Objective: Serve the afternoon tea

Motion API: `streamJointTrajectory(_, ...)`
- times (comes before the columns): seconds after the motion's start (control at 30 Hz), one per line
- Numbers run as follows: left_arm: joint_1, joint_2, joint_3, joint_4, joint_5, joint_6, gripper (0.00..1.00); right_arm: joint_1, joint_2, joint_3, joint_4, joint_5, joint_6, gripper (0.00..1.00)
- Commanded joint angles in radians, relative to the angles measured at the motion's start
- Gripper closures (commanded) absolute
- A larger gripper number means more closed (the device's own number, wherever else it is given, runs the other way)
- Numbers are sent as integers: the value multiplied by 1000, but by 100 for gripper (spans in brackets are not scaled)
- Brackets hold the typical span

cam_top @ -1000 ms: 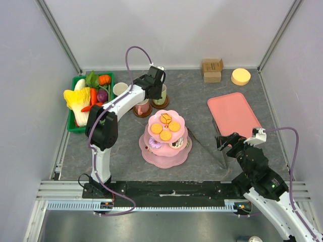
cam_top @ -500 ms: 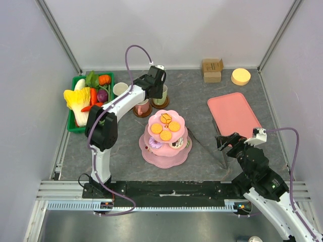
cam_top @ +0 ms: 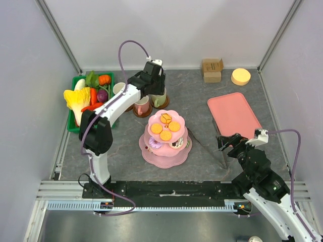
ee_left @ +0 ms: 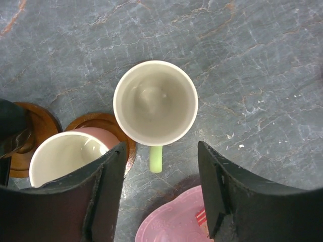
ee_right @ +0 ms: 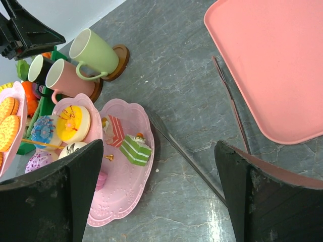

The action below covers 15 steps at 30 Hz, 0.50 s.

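Observation:
A pale green mug (ee_left: 155,102) stands upright on a brown saucer (ee_right: 121,55), its handle toward the pink tiered stand (cam_top: 165,135). My left gripper (ee_left: 161,149) hovers open above that handle, holding nothing. Beside it a pink mug (ee_left: 65,157) sits on its own saucer (ee_left: 103,124), and a dark mug (ee_right: 38,68) stands further left. The stand carries orange biscuits (cam_top: 160,128), donuts (ee_right: 73,123) and cake bits (ee_right: 133,149). My right gripper (cam_top: 229,142) is open and empty at the near right, over bare table.
A pink tray (cam_top: 233,113) lies at the right, with a thin metal tool (ee_right: 187,151) on the table beside it. A green basket of toy vegetables (cam_top: 88,98) stands at the left. Two small boxes (cam_top: 212,69) and a yellow disc (cam_top: 241,76) sit at the back.
My left gripper has opened and risen a little. The right arm has barely moved.

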Motion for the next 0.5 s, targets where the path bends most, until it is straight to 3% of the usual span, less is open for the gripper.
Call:
streamJointTrajectory(0.0, -4, -101, 11, -11, 36, -41, 29, 1, -21, 34, 23, -2, -8, 2)
streamJointTrajectory(0.17, -7, -216, 8, -57, 36, -71, 10, 1, -19, 32, 32, -1, -12, 2)
streamJointTrajectory(0.37, -5, -477, -36, -167, 10, -129, 4, 1, 1, 34, 35, -22, -17, 2)
streamJointTrajectory(0.47, -5, -660, -149, -238, -42, -217, 4, 1, 11, 39, 36, -22, -20, 2)
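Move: The green mug, already free and standing on its coaster, lies about 5 cm ahead of the left hand and 5 cm lower, its handle turned back towards the fingers. The pink mug stands some 8 cm to the left and 2 cm ahead, the black mug about 16 cm left and 4 cm ahead. The cake stand's middle is roughly 16 cm back and 2 cm right. From the right hand the green mug is about 31 cm ahead and 29 cm left. The green mug is left behind on its coaster as the left hand climbs faster and faster, some 16 cm up, then also draws back about 8 cm and drifts a little left over the mugs' near side. Its fingers spread from just over half open to fully open, while the wrist tips upward about 10 degrees and rolls its left side down about as much. ##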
